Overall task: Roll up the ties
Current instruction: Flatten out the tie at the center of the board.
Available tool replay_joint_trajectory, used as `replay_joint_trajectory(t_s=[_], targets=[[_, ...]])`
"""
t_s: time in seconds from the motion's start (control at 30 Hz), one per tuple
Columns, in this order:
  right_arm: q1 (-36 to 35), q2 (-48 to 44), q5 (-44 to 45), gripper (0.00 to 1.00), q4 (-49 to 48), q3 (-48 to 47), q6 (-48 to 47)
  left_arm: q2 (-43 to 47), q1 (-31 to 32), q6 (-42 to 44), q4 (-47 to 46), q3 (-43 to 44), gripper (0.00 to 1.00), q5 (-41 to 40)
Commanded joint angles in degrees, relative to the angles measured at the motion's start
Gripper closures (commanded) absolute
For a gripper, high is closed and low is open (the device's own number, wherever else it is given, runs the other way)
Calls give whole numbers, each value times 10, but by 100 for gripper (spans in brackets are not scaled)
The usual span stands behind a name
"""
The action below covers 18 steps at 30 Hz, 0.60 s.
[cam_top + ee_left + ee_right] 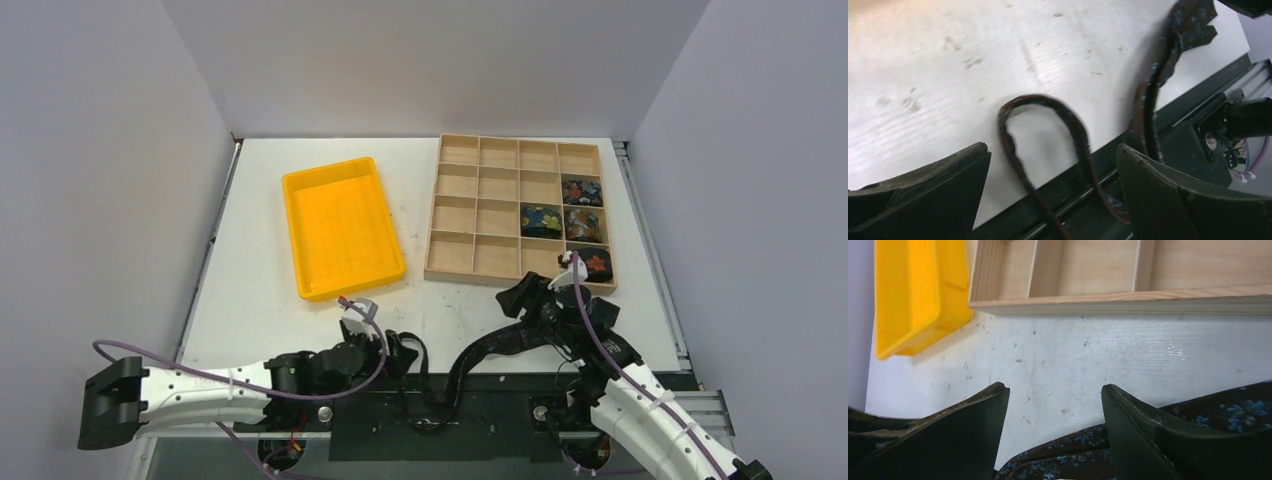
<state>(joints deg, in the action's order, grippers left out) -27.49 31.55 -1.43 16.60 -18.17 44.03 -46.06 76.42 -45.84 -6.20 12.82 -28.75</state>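
A dark loose tie (478,356) with small blue flowers trails from the right gripper down over the table's near edge. It curls into a loop by the left gripper. My left gripper (1052,147) is open, and the tie's narrow loop (1075,131) lies slack between its jaws without touching them. My right gripper (1054,387) is open just above the tie's wide part (1068,455), which lies flat under its fingers. Several coiled ties (586,224) fill cells at the right of the wooden tray (478,205).
An empty yellow bin (345,228) stands left of the wooden tray, its corner (913,290) showing in the right wrist view. The wooden tray's front wall (1123,302) is just ahead of the right gripper. A black rail (1193,125) runs along the table's near edge.
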Motion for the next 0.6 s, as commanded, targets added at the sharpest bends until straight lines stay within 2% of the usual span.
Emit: replay_joint_trajectory(t_s=[0.0, 0.1, 0.2, 0.3, 0.47, 0.57], targets=[[-12, 24, -111, 31, -120, 22, -27, 91, -11, -143, 43, -55, 4, -53], [-38, 50, -108, 32, -138, 22, -31, 118, -12, -177, 115, -60, 1, -67], [-82, 72, -78, 32, -145, 14, -38, 100, -12, -168, 126, -51, 10, -69], [-121, 96, -41, 32, -138, -3, -45, 30, -13, -156, 138, -22, 16, -78], [-147, 112, -13, 32, -116, -26, -59, -125, -18, -158, 176, 52, 28, -73], [-153, 109, 11, 32, -105, -27, -54, -199, -23, -171, 193, 76, 42, -73]])
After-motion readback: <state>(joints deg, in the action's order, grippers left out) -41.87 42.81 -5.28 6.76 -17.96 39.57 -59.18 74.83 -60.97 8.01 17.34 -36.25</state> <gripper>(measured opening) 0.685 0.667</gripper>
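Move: The tie's thin loop, standing up near the table edge, lies about 2 cm ahead of the left hand, 3 cm to its right and 8 cm below; the yellow tray's middle is roughly 28 cm ahead and 13 cm left. From the right hand, the tie's middle stretch is some 7 cm back, 6 cm left and 9 cm below. The wooden box's middle sits about 22 cm ahead of that hand and 3 cm right, and the tie's broad tip about level and 19 cm right. Down and to the left, the left hand sinks about 5.5 cm to just over the table beside the thin loop, first swinging left past it, then easing slightly back while its wide-open fingers start to close. Sweeping left along the tie and drawing back, the open right hand travels some 7 cm towards the left hand, staying above the cloth and turning about 20 degrees counter-clockwise. ##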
